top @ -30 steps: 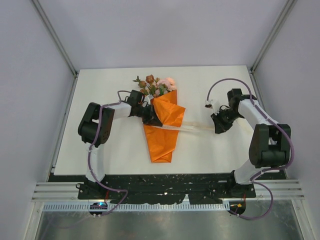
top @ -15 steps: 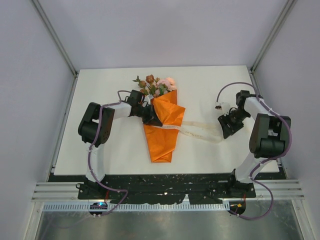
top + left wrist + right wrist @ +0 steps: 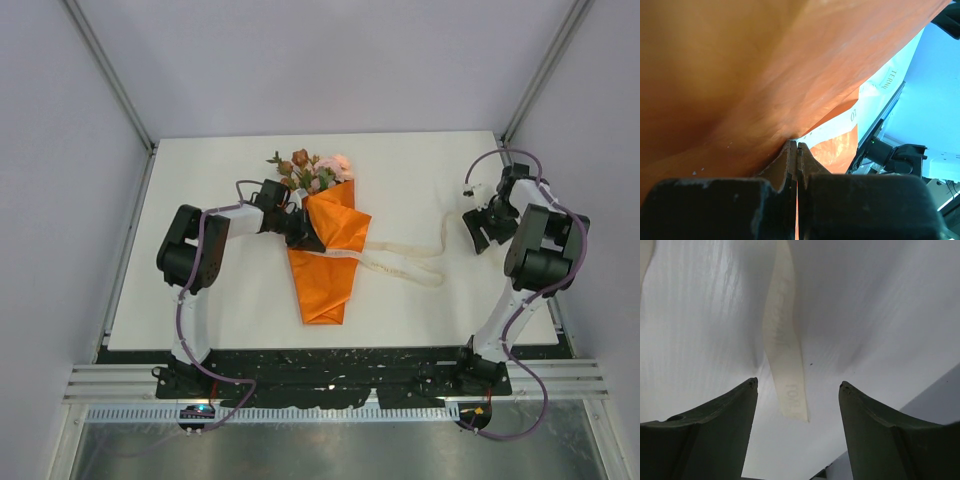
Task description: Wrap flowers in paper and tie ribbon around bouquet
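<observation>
The bouquet lies mid-table as an orange paper cone, its tip toward the arms. The flowers show above its wide far end. My left gripper is at the cone's left edge, shut on the cream ribbon where it crosses the paper; a thin orange sliver sits between the jaws of this gripper. The cream ribbon trails slack from the cone across the table to the right. Its free end lies flat between the spread fingers of my right gripper, touching neither. That right gripper is open near the table's right edge.
The white table ends close beside the right arm at its right edge. Grey enclosure walls stand on both sides and at the back. The arm bases and a black rail run along the near edge.
The right gripper opened and let go of the ribbon, then drew back toward the far right. The ribbon, taut a second ago, now lies slack on the table. Left arm unchanged.
</observation>
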Robot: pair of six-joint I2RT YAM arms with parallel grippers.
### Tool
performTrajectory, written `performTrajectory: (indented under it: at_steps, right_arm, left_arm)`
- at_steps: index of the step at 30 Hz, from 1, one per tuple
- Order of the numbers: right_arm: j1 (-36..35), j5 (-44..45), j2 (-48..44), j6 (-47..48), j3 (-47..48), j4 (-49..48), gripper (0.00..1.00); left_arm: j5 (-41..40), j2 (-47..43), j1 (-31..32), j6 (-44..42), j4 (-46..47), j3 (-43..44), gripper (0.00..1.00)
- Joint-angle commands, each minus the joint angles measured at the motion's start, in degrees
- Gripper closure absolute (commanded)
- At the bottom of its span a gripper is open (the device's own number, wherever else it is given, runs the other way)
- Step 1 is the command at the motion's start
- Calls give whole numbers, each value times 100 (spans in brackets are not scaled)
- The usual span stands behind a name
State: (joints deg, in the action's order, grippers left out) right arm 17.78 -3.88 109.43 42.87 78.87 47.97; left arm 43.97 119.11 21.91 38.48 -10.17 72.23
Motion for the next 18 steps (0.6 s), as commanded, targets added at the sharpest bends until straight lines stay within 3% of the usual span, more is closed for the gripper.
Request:
performTrajectory:
  at_steps: [1, 6, 8, 9, 11, 15, 18]
  right_arm:
    - [-20, -261, 481, -103, 611, 54, 29]
    - [-20, -806, 1097, -183, 1253, 573, 39]
    - [-47, -1035, 1194, -130, 1394, 836, 60]
    - [-73, -1271, 1221, -87, 1516, 1090, 80]
    - [-73, -1875, 1143, 1, 1727, 1494, 95]
    - [-151, -3711, 291, 20, 1912, 2084, 95]
    - [-764, -4759, -525, -191, 2044, 2357, 95]
  left_arm:
    - [-107, -2, 32, -104, 50, 108, 100]
    - [-107, -37, 32, -113, 68, 72, 100]
    - [-107, -54, 32, -130, 33, 98, 100]
    - [-107, -46, 32, -139, 24, 116, 100]
    - [-108, -37, 32, -139, 24, 134, 100]
    - [-90, -37, 32, -156, 15, 169, 100]
    - [-90, -37, 32, -244, -37, 186, 100]
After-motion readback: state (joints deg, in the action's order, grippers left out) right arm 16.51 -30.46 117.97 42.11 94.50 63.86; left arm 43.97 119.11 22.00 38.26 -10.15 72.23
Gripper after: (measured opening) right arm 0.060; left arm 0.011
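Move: The loose tail of the ribbon lies on the table almost under the open right gripper, its graspable middle about 3 cm ahead, 1 cm left and 2 cm below. From that hand, the ribbon's outer bend is some 12 cm left and 4 cm ahead, its near loop about 15 cm left and 13 cm back, and the orange paper's middle some 51 cm left and 3 cm back. From the left hand, the tail is roughly 53 cm right and 5 cm ahead, slightly lower. The ribbon's tail gets pinched by the right hand, which dips about 2 cm while easing forward some 3 cm and shuts its fingers on it. The right hand then swings left about 8 cm towards the bouquet, rising over 4 cm with the ribbon, the fingertips tilting nearly 30 degrees to the left. The left hand stays put, still shut on the ribbon at the paper wrap. ##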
